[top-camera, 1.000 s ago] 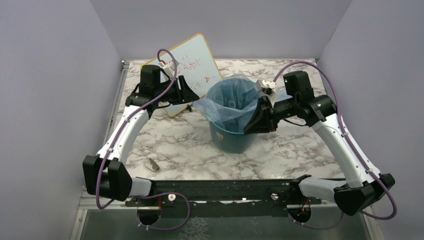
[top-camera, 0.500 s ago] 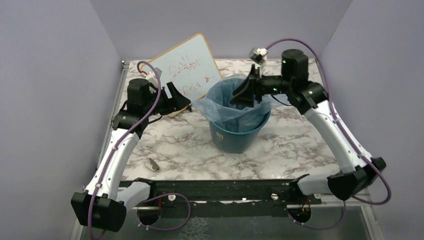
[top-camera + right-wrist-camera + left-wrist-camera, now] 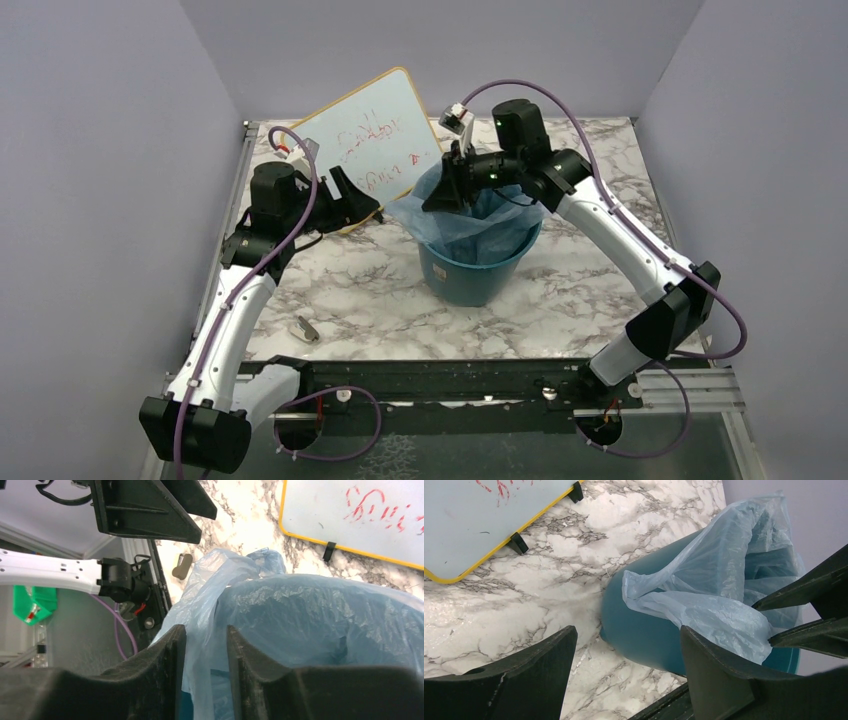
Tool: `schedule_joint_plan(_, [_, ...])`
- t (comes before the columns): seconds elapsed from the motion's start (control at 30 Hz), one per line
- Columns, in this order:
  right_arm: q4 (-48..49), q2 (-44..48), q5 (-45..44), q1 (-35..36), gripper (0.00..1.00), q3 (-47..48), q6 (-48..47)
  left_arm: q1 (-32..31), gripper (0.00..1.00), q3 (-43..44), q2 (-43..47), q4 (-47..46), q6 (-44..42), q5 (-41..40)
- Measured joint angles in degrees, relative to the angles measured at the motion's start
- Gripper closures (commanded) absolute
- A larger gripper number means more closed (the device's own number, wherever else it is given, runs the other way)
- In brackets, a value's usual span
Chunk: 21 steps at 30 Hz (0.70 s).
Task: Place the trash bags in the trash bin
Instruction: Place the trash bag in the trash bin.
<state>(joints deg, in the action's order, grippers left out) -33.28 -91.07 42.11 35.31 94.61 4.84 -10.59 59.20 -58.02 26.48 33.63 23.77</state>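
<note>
The teal trash bin (image 3: 478,272) stands mid-table with the pale-blue trash bag (image 3: 480,215) inside it, film spread over the rim and a loose flap hanging off the left side. My right gripper (image 3: 443,192) hovers over the bin's left rim. In the right wrist view, right gripper (image 3: 205,630) is open, a fold of the bag (image 3: 310,615) running between its fingers. My left gripper (image 3: 357,203) waits left of the bin, open and empty. From the left wrist, left gripper (image 3: 628,632) faces the bin (image 3: 644,635) and the flap of bag (image 3: 704,605).
A yellow-framed whiteboard (image 3: 372,145) leans at the back left, close behind the left gripper. A small tan object (image 3: 307,328) lies on the marble near the left front. The black rail (image 3: 450,380) runs along the near edge. Lilac walls close in three sides.
My right gripper left the bin's right front rim and swung across to the left rim, opening on the way. The left gripper opened wider and drew back slightly left.
</note>
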Motion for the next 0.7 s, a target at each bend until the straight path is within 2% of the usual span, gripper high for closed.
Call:
schedule_joint_plan(0.07, [0.00,0.02,-0.07,0.00,0.86,0.04,-0.31,0.00,0.23,-0.02,0.00,0.00,0.00,0.00])
schedule_joint_plan(0.13, [-0.02,0.04,-0.02,0.00,0.95,0.04,-0.26,0.00,0.23,-0.04,0.00,0.00,0.00,0.00])
schedule_joint_plan(0.2, [0.02,0.33,0.33,-0.04,0.99,0.02,-0.35,0.00,0.23,-0.04,0.00,0.00,0.00,0.00])
schedule_joint_plan(0.5, [-0.09,6.54,8.26,1.05,0.99,-3.34,-2.73,0.00,0.22,-0.04,0.02,0.00,0.87,0.02])
schedule_joint_plan(0.7, [-3.93,9.75,9.16,5.84,0.99,-7.78,-6.45,0.00,0.18,-0.09,1.57,-0.24,3.67,-0.07])
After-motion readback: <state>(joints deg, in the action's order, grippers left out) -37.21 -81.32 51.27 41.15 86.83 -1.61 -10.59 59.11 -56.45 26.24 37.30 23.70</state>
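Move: The trash bag's upper edge fold already stands between the right hand's half-open fingers, practically at the hand point. The trash bin's mouth is centred some 8 cm to that hand's right, about level with it forward and some 5 cm lower; the bag's loose corner is about 7 cm to its left, 1 cm back and 4 cm down. From the left hand, the fold lies about 12 cm to the right and 1 cm back. The right fingers close on the thin fold of the trash bag and pinch it, and the hand then sets off back towards the robot, speeding up over about 10 cm and drawing the bag's edge towards the near side of the bin's mouth. It lifts some 3 cm on the way and dips again by about 2 cm near the end, turning roughly 15 degrees counter-clockwise with the fingers kept shut, while the open left hand stays practically in place beside the loose corner. ##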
